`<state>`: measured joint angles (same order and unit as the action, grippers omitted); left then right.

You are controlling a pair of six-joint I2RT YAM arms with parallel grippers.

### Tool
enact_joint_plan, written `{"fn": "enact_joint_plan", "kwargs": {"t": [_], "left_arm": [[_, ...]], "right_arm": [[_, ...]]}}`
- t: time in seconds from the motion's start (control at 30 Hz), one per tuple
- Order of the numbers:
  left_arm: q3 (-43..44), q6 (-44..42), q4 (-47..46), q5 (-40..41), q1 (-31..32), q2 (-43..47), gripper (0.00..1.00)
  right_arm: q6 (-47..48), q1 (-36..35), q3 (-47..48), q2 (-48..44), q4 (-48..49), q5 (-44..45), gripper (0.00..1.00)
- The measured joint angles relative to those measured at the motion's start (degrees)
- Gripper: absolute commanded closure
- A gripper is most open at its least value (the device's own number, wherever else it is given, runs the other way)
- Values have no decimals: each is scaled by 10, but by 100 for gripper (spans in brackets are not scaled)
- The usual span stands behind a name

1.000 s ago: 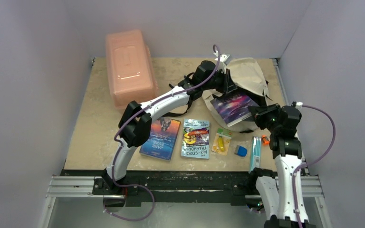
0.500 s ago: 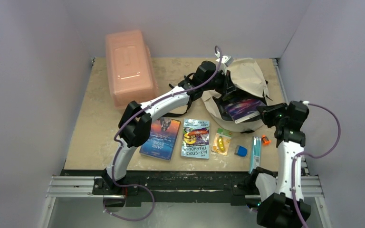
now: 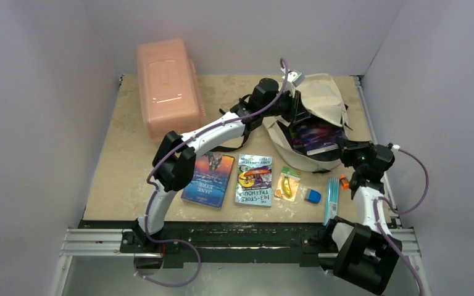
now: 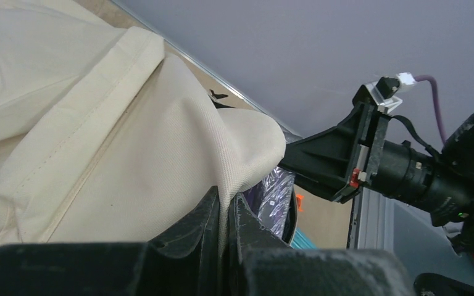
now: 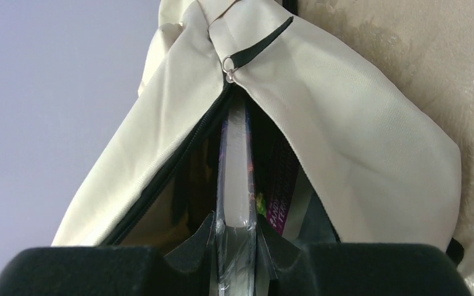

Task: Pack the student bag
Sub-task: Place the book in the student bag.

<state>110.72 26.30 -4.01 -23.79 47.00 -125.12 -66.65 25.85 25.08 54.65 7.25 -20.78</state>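
Observation:
The cream student bag [image 3: 322,97] lies at the back right of the table with its zipped mouth gaping. My left gripper [image 3: 295,112] is shut on the bag's upper flap [image 4: 129,142] and holds it lifted; the cloth is pinched between the fingers [image 4: 225,209]. My right gripper [image 3: 345,148] is shut on a plastic-wrapped book with a purple cover [image 3: 316,136]. The book stands edge-on [image 5: 236,172] between the jaws [image 5: 236,239] and reaches into the bag's opening [image 5: 358,142], below the zipper pull [image 5: 229,61]. Its far end is hidden inside.
A rigid pink box [image 3: 166,86] stands at the back left. Along the front lie two books [image 3: 208,179] [image 3: 254,179], a yellow item in a packet [image 3: 287,184], a blue eraser [image 3: 312,196], a teal pencil pack [image 3: 332,197] and a small orange item [image 3: 344,182].
My right gripper has swung right and lower with the purple book, which has slid from lying over the bag's mouth to deeper inside it. The left gripper has kept hold of the flap.

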Motion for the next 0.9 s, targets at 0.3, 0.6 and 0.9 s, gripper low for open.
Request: {"fn": "enact_joint_plan", "kwargs": {"t": [0.3,0.6,0.9], "left_arm": [[2,0,-6,-21,0,0,100],[24,-5,31,-20,0,0,100],[26,-6,48,-26,0,0,100]], "right_arm": [[-28,-94,-63,84,239,97,99],[7,-149,3,291,325,162,37],[145,-150,91,260,90,172,7]]}}
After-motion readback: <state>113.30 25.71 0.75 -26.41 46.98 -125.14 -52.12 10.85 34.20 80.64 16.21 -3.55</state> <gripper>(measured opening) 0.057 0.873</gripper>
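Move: The right hand grips the book by its near right side; the book's middle is about 7 cm left and 4 cm ahead. The middle of the student bag's mouth lies some 10 cm left, 7 cm ahead and 8 cm lower. The orange sharpener stands about 8 cm back and 3 cm right, the pencil pack 14 cm back and 3 cm left, both roughly 15 cm below. From the left hand, the mouth is about 6 cm right, 2 cm back and 16 cm down. The right hand lets go of the book inside the student bag: still pinching, it pushes forward about 6 cm, edging left with the fingertips tilting up, then sinks about 7 cm as the fingers spread wide, the tips turning downward again and the hand's left side rolling down some 20 degrees. The left hand keeps its pinch on the bag's flap, holding the mouth open. ##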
